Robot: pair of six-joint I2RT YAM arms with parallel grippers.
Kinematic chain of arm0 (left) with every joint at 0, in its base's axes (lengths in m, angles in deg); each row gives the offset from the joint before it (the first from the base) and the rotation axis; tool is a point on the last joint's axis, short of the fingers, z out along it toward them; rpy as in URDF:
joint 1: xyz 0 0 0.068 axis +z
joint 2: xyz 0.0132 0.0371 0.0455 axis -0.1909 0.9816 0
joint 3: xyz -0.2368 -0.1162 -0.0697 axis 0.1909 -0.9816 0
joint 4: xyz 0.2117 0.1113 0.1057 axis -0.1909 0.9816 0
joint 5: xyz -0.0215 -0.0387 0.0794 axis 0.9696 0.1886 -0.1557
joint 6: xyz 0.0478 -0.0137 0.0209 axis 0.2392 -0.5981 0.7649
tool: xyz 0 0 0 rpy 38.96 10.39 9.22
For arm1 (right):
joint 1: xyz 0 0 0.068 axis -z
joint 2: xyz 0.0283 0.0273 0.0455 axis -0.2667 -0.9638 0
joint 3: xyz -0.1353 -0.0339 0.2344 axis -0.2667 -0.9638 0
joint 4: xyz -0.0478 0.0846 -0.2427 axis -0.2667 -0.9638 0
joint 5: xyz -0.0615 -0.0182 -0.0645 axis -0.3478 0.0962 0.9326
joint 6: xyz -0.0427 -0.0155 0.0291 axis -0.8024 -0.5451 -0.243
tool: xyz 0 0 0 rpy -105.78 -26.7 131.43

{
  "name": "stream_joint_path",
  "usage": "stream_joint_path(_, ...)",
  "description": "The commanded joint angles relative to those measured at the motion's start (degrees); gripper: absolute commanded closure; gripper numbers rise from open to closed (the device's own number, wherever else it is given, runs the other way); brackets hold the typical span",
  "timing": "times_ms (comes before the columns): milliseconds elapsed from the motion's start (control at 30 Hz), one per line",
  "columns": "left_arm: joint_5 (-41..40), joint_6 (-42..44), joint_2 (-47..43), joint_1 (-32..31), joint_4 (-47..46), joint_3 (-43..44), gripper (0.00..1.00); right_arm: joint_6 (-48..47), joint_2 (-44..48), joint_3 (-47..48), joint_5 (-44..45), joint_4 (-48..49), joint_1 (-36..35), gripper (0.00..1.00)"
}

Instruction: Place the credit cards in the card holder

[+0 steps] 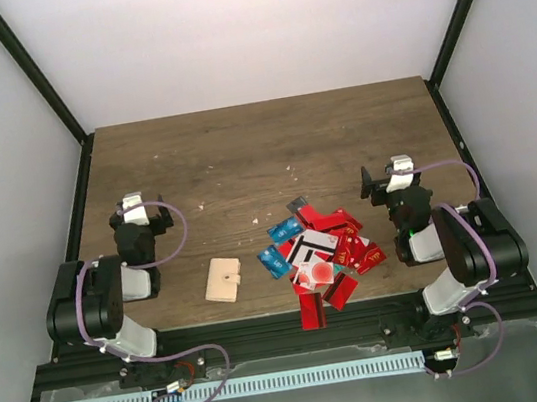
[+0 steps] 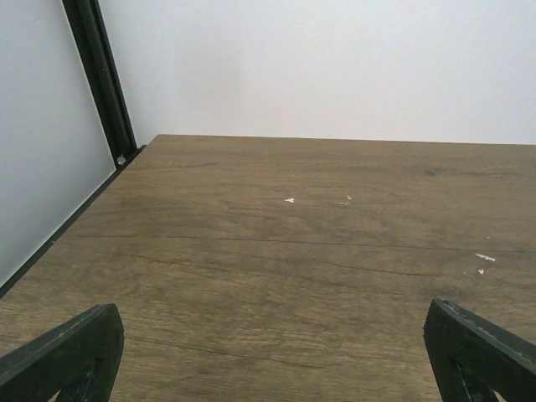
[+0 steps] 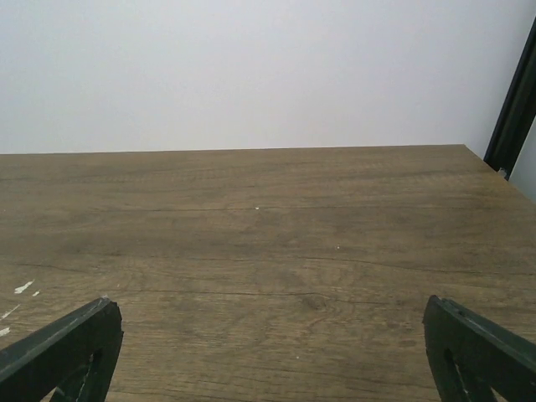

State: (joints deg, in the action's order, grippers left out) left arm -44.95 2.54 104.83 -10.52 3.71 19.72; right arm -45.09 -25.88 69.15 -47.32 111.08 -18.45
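The credit cards (image 1: 322, 254) lie in a loose heap near the front middle of the wooden table (image 1: 261, 151), mostly red with some blue and a white one with black stripes. Left of the heap lies the card holder (image 1: 223, 280), a small beige wallet, closed and flat. My left gripper (image 1: 138, 208) hovers at the left, behind and left of the wallet, open and empty. My right gripper (image 1: 393, 174) is at the right, just behind the heap's right side, open and empty. Both wrist views show only bare wood between the spread fingertips (image 2: 75, 352) (image 3: 477, 352).
Black frame posts (image 1: 32, 70) and white walls enclose the table on three sides. A few small white flecks (image 2: 289, 200) dot the wood. A black rail (image 1: 289, 334) runs along the near edge between the arm bases.
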Motion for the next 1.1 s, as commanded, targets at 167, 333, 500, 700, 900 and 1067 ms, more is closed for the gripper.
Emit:
stream_joint_path(167,1.04,0.52,-0.16,-0.05,-0.92,0.77,0.00,0.24,0.09,1.30,-0.80,0.95,0.98,0.00)
stream_joint_path(333,1.08,0.53,-0.15,-0.05,-0.96,0.75,0.00,0.24,0.09,1.30,-0.80,0.83,1.02,0.00)
stream_joint_path(500,1.04,0.52,-0.12,-0.05,-0.91,0.75,0.00,0.38,1.66,1.81,1.75,-1.11,0.54,0.00)
stream_joint_path(700,1.95,0.85,-6.71,-0.09,6.66,2.54,0.00,3.82,16.11,13.79,3.42,-31.30,-1.52,0.00)
stream_joint_path(900,-5.26,-10.73,-20.70,-0.05,54.47,23.75,0.00,15.08,23.77,26.60,-3.53,-53.21,-1.62,0.00)
stream_joint_path(1067,-9.92,-28.17,-25.52,0.35,76.45,29.36,0.00,30.45,23.73,32.33,-14.55,-66.54,-0.19,0.00)
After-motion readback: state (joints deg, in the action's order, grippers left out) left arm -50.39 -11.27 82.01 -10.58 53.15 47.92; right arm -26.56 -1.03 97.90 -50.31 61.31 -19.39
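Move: For the left hand, the card holder lies about 15 cm back and 15 cm to the right, with the middle of the credit card pile about 12 cm back and 40 cm to the right. For the right hand, the pile's middle is roughly 10 cm back and 16 cm left; the card holder sits some 14 cm back and 42 cm left. All of it lies around 13 cm below the hands. Holder and cards are left below, untouched, as both empty hands climb up and away from them after a still wait, the right a touch sooner: some 16 cm for the left and 17 cm for the right, hardly forward. Each wrist rolls its inner side upward, about 15 degrees on the left and 20 on the right, fingers staying wide open. ##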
